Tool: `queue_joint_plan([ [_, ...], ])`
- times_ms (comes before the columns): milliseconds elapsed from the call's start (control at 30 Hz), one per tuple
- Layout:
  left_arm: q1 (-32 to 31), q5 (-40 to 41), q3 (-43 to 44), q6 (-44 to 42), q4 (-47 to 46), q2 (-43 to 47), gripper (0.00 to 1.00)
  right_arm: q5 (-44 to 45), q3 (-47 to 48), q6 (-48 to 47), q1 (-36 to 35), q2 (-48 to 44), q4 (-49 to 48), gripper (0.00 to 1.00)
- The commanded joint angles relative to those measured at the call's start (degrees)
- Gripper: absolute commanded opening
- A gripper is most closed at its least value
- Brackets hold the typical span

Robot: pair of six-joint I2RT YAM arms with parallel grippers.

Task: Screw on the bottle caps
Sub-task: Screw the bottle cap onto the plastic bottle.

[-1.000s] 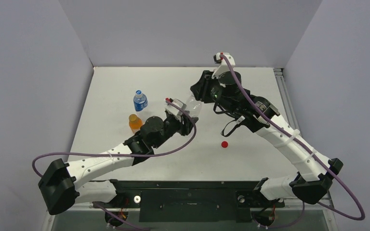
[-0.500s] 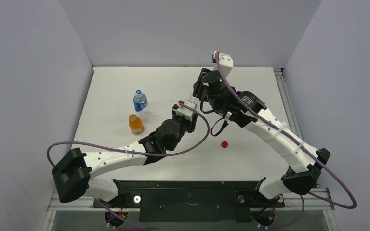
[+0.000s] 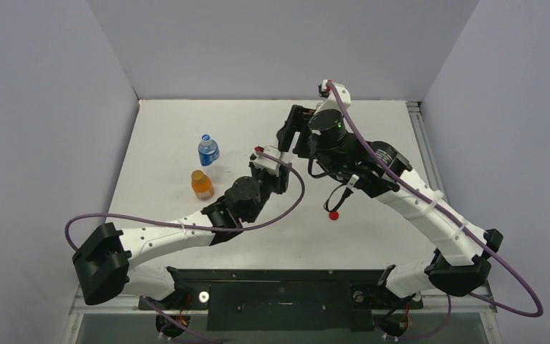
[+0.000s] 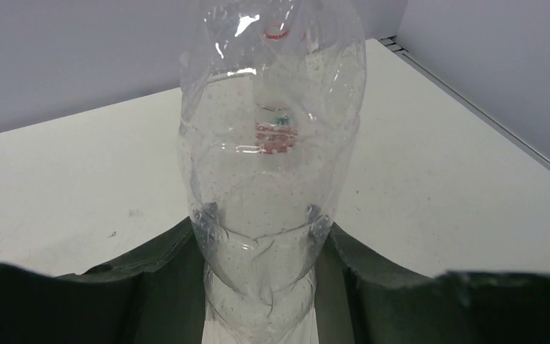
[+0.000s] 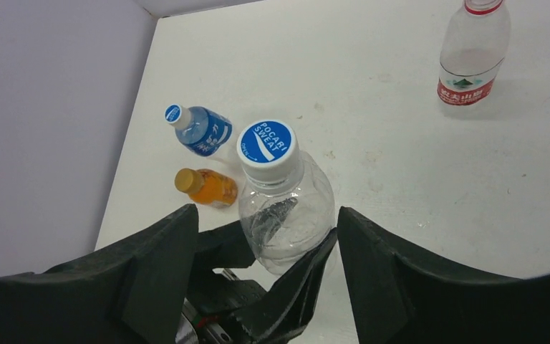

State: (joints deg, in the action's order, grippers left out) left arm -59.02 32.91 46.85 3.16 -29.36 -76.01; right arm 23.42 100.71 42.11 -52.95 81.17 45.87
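My left gripper (image 4: 261, 287) is shut on the lower body of a clear bottle (image 4: 268, 165) and holds it upright. A blue-and-white cap (image 5: 267, 142) sits on that bottle's neck. My right gripper (image 5: 265, 215) hovers over it, open, with a finger on each side and touching nothing. A red cap (image 3: 334, 214) lies loose on the table under the right forearm. The small blue bottle (image 5: 200, 129) has a blue-and-white cap (image 5: 174, 113) on it. The orange bottle (image 5: 211, 188) has an orange-gold cap (image 5: 184, 179) on it.
A clear water bottle with a red label (image 5: 473, 54) stands further out on the table; its top is cut off by the frame. The blue bottle (image 3: 208, 149) and orange bottle (image 3: 200, 184) stand left of the grippers. Walls close in the left, back and right.
My right gripper has gone from shut to open and let go of the blue-and-white cap. The left arm has shifted the bottle slightly back to the left over the last half second.
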Motion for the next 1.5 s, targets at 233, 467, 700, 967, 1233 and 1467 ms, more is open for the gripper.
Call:
queue_joint_plan([
  [233,1.17,-10.55,-1.51,2.86,1.42,7.74,0.00,-11.97,-6.37,-6.79,4.50,-12.59,-8.86,0.75],
  [467,5.67,-30.53,-3.82,8.36,4.28,13.24,0.00,-38.01,-11.35,-12.16,15.40,-15.28,-18.80,0.79],
  [700,9.18,-46.31,-4.66,12.71,3.26,16.59,0.00,-49.07,-14.66,-8.20,16.64,-13.39,-30.08,0.82],
  [967,9.45,-50.89,-3.95,14.49,2.35,16.36,0.00,-47.78,-15.68,-6.66,12.83,-10.83,-34.54,0.85],
  [1233,9.93,-50.93,-4.48,15.41,1.26,16.00,0.00,-46.31,-14.79,-7.32,11.61,-9.97,-33.41,0.85],
  [1467,12.03,-52.20,-5.65,18.16,-1.01,15.31,0.00,-45.46,-15.18,-8.02,10.64,-10.76,-32.53,0.85],
])
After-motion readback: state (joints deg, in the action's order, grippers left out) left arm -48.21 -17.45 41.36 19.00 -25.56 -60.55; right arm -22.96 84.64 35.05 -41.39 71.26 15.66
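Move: The clear bottle's blue-white cap sits some 3 cm ahead of the right hand, neither left nor right of it and about 1 cm lower, already free of the fingers. That cap is roughly 11 cm straight above the left hand, which still grips the bottle's body. From the right hand, the red-label bottle stands about 20 cm ahead and 11 right, the blue-label bottle 16 ahead and 25 left, the orange bottle 8 ahead and 26 left, all nearly 30 cm lower. The right hand, already off the cap, rises about 6 cm while easing back and first swinging some 5 cm right of it, then comes round left past its starting line, turning some 35 degrees counter-clockwise and opening wider, to bring its open fingers back around the cap. The left hand keeps its grip on the clear bottle and draws it back about 9 cm and up 4 or 5, swinging clockwise by some 40 degrees. ##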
